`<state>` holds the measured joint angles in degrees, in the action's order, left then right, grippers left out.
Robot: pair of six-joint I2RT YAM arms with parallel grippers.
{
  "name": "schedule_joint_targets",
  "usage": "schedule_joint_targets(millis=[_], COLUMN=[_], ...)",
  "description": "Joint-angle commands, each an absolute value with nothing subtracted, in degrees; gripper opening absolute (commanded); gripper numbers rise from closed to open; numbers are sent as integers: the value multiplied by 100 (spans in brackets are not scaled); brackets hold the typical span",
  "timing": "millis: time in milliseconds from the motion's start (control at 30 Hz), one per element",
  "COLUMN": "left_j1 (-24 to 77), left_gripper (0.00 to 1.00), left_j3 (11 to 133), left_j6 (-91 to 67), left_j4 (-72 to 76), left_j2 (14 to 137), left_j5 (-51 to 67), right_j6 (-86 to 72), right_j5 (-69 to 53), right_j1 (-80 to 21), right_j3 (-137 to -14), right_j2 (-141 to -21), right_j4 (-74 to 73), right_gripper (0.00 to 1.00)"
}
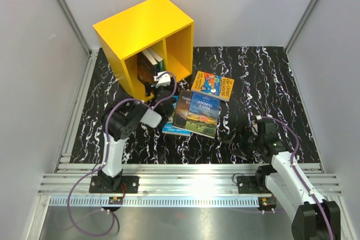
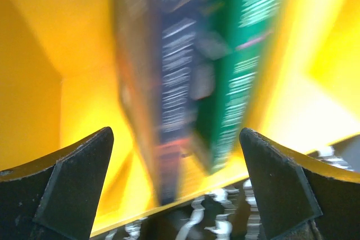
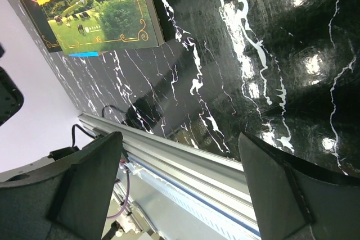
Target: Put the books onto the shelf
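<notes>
The yellow shelf (image 1: 143,29) stands at the back left, its two compartments facing the arms. Two or three books (image 1: 151,61) stand upright in its left compartment. My left gripper (image 1: 153,85) is at that compartment's mouth. In the left wrist view it (image 2: 175,133) is open, with a blurred dark book (image 2: 174,82) and a green book (image 2: 242,66) standing just beyond the fingers, untouched. On the table lie an orange-yellow book (image 1: 212,85), the Animal Farm book (image 1: 203,113), a dark book (image 1: 183,107) and a blue book (image 1: 170,128) underneath. My right gripper (image 1: 236,141) hangs open, holding nothing, right of the pile.
The books lie on a black marbled mat (image 1: 264,82). An aluminium rail (image 1: 191,172) runs along the near edge and shows between the right fingers (image 3: 281,184). Grey walls close in the sides and back. The Animal Farm cover (image 3: 95,21) fills the right wrist view's top-left corner.
</notes>
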<state>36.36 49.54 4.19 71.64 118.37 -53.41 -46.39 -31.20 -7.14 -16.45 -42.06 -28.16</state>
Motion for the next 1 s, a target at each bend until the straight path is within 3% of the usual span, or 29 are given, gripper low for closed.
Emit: schedule_joint_targets(millis=[0, 167, 400, 533, 700, 867, 967], left_j1=[3998, 4113, 4139, 4411, 4526, 4333, 4228], left_gripper=[99, 99, 99, 99, 99, 99, 99], left_j3=[5492, 5730, 5915, 6239, 6890, 6776, 6855], left_j6=[756, -217, -2493, -2680, -3636, -4016, -4175], left_j4=[8233, 5981, 1598, 372, -1413, -1283, -1187], left_j2=[11374, 10532, 9258, 8667, 8332, 8147, 8348], left_j5=[-5660, -6020, -5854, -5634, -4100, -1798, -1127], right_j6=[-4781, -4860, -4825, -4869, -4905, -4483, -4316], right_j5=[-3313, -3393, -3322, -3252, -3322, -2874, -2830], right_j1=[-738, -738, -730, -738, -738, -738, -738], right_j3=[-1863, -2266, -2979, -3418, -4051, -5079, -5526], right_j2=[-4227, -4298, -4411, -4841, -6683, -8259, -9068], right_j4=[-2716, -2777, -3023, -2753, -2312, -2470, -2400], right_gripper=[92, 92, 93, 95, 95, 91, 88])
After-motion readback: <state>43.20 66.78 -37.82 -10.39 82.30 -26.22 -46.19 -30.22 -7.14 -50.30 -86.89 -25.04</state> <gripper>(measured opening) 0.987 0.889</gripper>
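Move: Animal Farm lies flat about 12 cm ahead of the right hand, 11 cm to its left and some 5 cm lower; the orange book stands farther out, about 25 cm ahead and 7 cm left. From the left hand, at the shelf opening, Animal Farm is about 18 cm back, 18 cm right and 10 cm down. The brown book beside it is roughly 16 cm back and 10 cm right, the pale blue book 19 cm back and 7 cm right. Forward in an arc goes the right hand, about 14 cm, lifting some 8 cm and then dipping most of the way back beside Animal Farm's right edge, fingers open. The left hand, empty and open, rises past 10 cm while sidling right, then draws back and right out of the shelf, tipping its fingers down and turning clockwise, each some 25 degrees, to face the flat books. ##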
